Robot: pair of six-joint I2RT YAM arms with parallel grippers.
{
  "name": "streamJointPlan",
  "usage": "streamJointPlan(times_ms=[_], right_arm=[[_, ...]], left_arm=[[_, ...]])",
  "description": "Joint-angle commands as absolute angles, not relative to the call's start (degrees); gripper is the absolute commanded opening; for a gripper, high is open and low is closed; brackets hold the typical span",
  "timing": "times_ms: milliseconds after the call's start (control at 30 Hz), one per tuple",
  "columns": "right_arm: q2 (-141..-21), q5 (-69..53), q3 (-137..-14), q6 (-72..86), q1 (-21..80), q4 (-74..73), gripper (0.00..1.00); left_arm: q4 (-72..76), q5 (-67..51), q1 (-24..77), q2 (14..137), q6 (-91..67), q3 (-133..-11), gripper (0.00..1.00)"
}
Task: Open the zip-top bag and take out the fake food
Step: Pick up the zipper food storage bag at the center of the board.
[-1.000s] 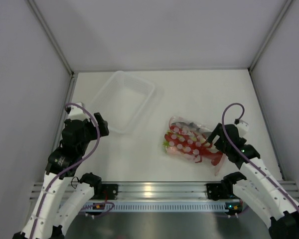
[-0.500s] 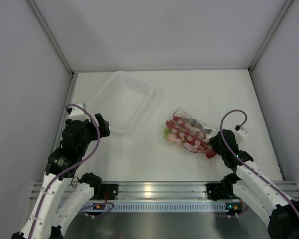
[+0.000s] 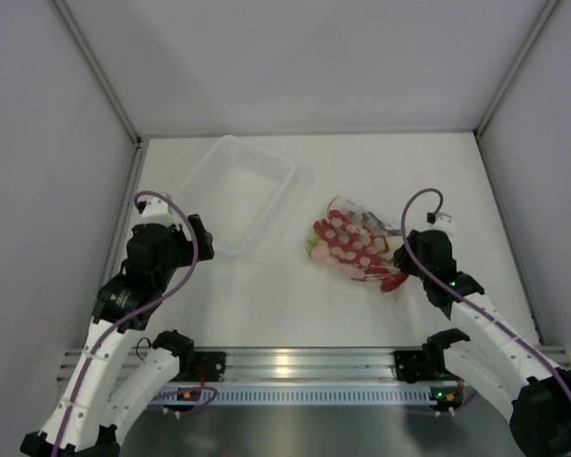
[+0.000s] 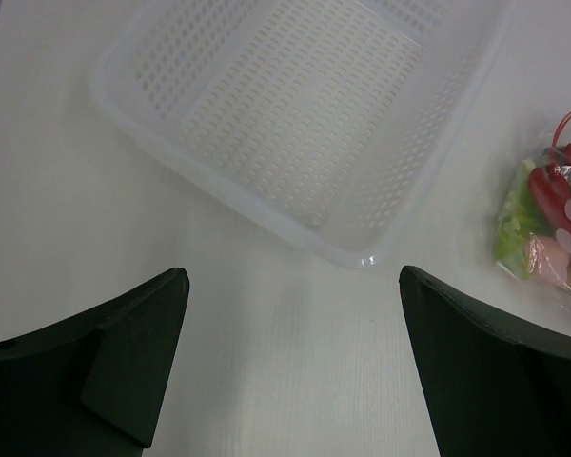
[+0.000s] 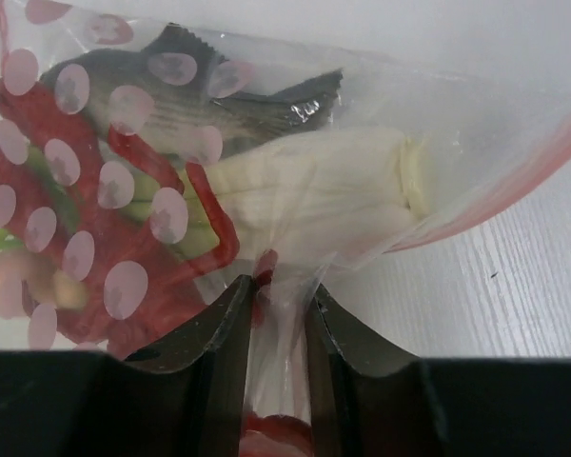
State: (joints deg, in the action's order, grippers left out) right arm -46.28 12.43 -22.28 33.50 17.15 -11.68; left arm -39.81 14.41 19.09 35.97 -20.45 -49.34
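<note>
The zip-top bag (image 3: 350, 249) lies right of centre on the white table, clear with pale pink dots. My right gripper (image 3: 398, 268) is at its near right end. In the right wrist view that gripper (image 5: 278, 295) is shut on a bunched fold of the bag (image 5: 457, 124), beside the pink zip strip (image 5: 514, 190). The fake food is inside: a grey fish (image 5: 190, 95), a green-and-white leek (image 5: 324, 181) and a red lobster (image 5: 86, 248). My left gripper (image 4: 293, 314) hangs open over bare table, near the tray's corner, far from the bag (image 4: 552, 228).
A rigid clear perforated tray (image 3: 219, 152) sits at the back left, its near corner (image 4: 362, 257) just ahead of my left fingers. Grey walls close the table on three sides. A metal rail runs along the near edge.
My right gripper has gone from open to shut on the bag's near end and has moved away from the near edge, the bag shifting with it. The left arm has edged slightly right.
</note>
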Motion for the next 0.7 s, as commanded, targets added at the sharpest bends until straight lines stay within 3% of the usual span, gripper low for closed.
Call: streamJointPlan(times_ms=[0,333,667], right_arm=[[-47.46,7.74,-26.71,23.04,17.75,-9.4,0.0],[-55.71,4.48,-43.22,14.51,25.47,-12.3,0.0],[-59.5,4.57,-55.54,0.72,34.1,-16.7,0.0]], left_arm=[[-36.56,13.01,19.34,37.7,-20.57,-50.27,0.98],[-35.34,3.09,19.34,42.8,-25.92,-55.63,0.98],[-34.8,0.27,19.34,46.4,-27.25,-64.06,0.98]])
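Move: The bag is already caught between the right fingertips by a bunched fold near its zip side. Its middle lies about 9 cm to that hand's left, 4 cm ahead and some 4 cm lower, with the red zip edge roughly 6 cm right and 4 ahead. The white bin is about 34 cm left and 14 ahead. From the left hand the bag is some 31 cm right, 6 ahead and 19 below; the bin is 5 right and 17 ahead. The bag's fold stays pinched as the right fingers close fully on it, and the right hand lifts it about 12 cm while carrying it 11 cm left towards the board's middle and the bin, slightly forward as well, turning some 35 degrees counter-clockwise. The open, empty left hand first dips a little, then swings about 5 cm right towards the bag and rises, its left side dipping. ##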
